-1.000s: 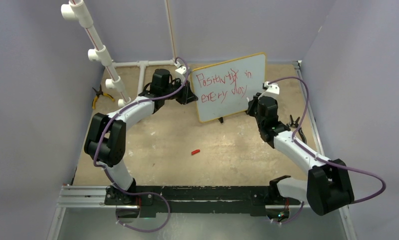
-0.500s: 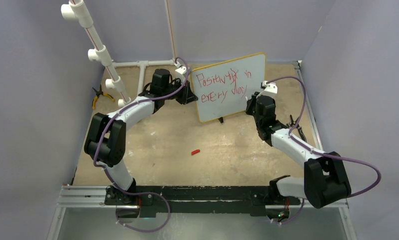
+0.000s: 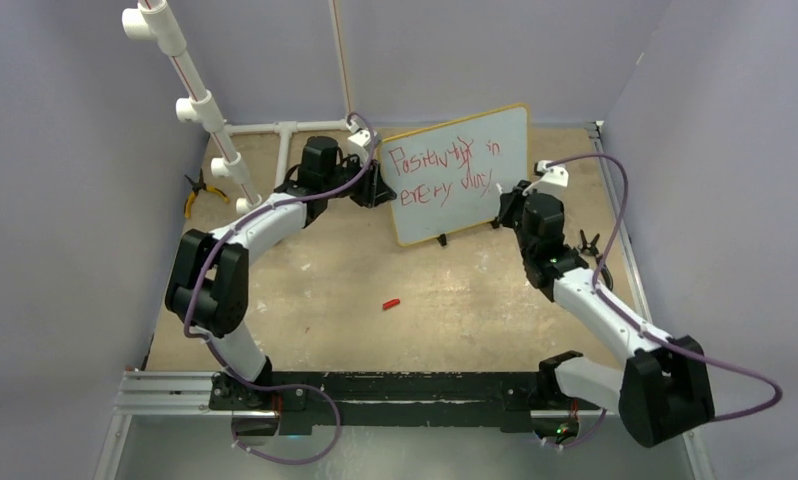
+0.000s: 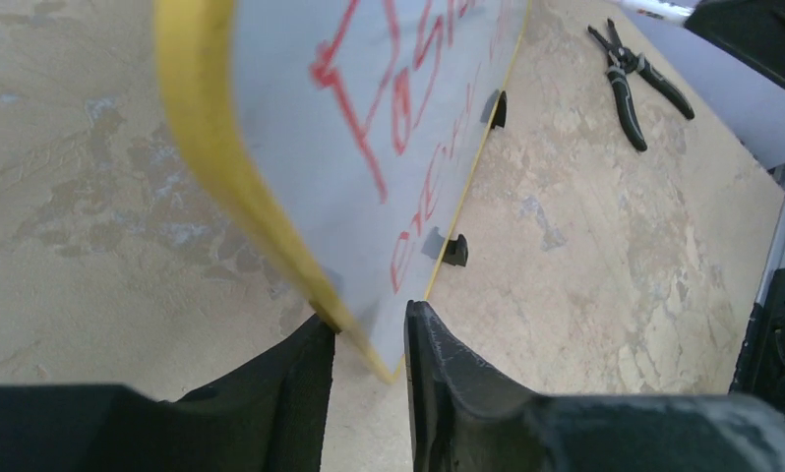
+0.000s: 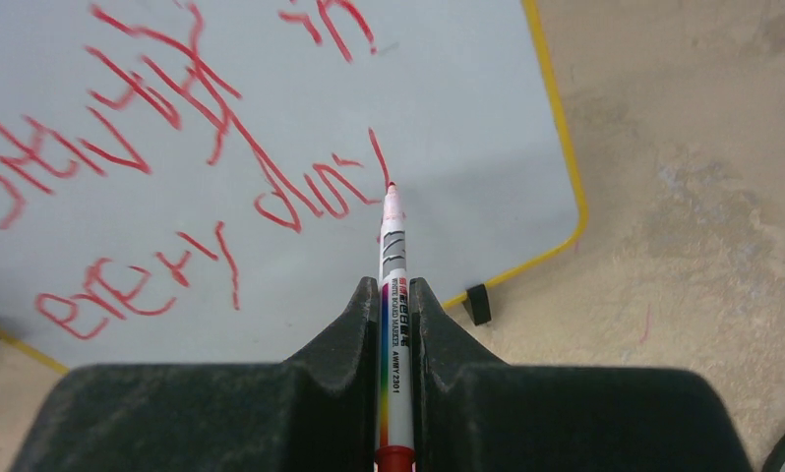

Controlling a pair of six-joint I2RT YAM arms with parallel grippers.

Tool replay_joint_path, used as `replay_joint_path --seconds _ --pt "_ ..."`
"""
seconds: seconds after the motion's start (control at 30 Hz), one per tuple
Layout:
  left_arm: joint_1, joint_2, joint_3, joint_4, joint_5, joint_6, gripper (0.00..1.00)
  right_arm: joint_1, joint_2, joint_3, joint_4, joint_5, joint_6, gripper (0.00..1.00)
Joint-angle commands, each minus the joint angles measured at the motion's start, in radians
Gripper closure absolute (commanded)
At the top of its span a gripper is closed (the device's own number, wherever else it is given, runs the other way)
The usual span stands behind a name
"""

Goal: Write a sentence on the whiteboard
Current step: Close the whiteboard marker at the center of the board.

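The whiteboard (image 3: 460,175) stands tilted on its small black feet at the back of the table, yellow frame all round. The sentence (image 3: 443,170) runs across it in two lines of red handwriting. My left gripper (image 3: 380,186) is at the board's left edge. In the left wrist view that gripper (image 4: 369,324) has its jaws apart, with the blurred yellow edge of the whiteboard (image 4: 211,147) loose between them. My right gripper (image 5: 396,287) is shut on a white marker (image 5: 393,295). Its red tip is just off the whiteboard, in front of the end of the sentence (image 5: 320,187).
A red marker cap (image 3: 391,303) lies on the table's middle. Black pliers (image 4: 630,84) lie right of the board, and yellow-handled pliers (image 3: 197,192) lie at the far left. A white PVC pipe frame (image 3: 190,95) rises at the back left.
The left jaws have spread apart round the board's edge and the board has shifted slightly. The right arm has risen a little, marker still held.
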Motion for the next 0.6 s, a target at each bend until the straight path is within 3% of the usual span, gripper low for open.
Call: replay_joint_path --seconds 0.0,0.17,0.33,0.43,0.5,0.57 --pt "0.008 -0.106 -0.008 0.033 -0.056 0.002 0.61 -0.003 -0.123 0.030 -0.002 0.003 -0.036 1.00" --pt "0.008 -0.199 -0.035 0.007 -0.202 0.028 0.39 -0.003 -0.164 0.071 -0.019 -0.164 -0.081 1.00" --pt "0.000 -0.368 -0.123 0.010 -0.396 0.103 0.36 -0.003 -0.122 0.154 -0.079 -0.389 -0.126 1.00" --pt "-0.078 -0.494 -0.202 0.010 -0.537 0.215 0.36 -0.002 -0.077 0.198 -0.139 -0.579 -0.165 1.00" --pt "-0.154 -0.564 -0.251 0.013 -0.554 0.298 0.36 -0.001 -0.042 0.230 -0.189 -0.720 -0.191 1.00" --pt "-0.194 -0.610 -0.292 0.015 -0.473 0.324 0.36 0.001 0.000 0.261 -0.244 -0.863 -0.212 1.00"
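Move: At the whiteboard's left edge, the left hand has the frame between its fingertips, with the board's centre about 4 cm farther ahead and 14 cm right. The red cap lies roughly 20 cm back from that hand, in line sideways and 17 cm below. From the right hand, holding the open marker, the cap is some 18 cm back, 23 cm left and 19 cm down; the board's centre is about 7 cm ahead, 10 cm left and slightly lower. Lifting away from the board's lower right part with the marker still pinched, the right hand rises first, then sweeps left in front of the writing, about 8 cm each way, swinging some 30 degrees counter-clockwise. Meanwhile the left fingers spread wide and let go of the frame; that hand climbs about 11 cm and moves left, drawing back only late, turning counter-clockwise. ##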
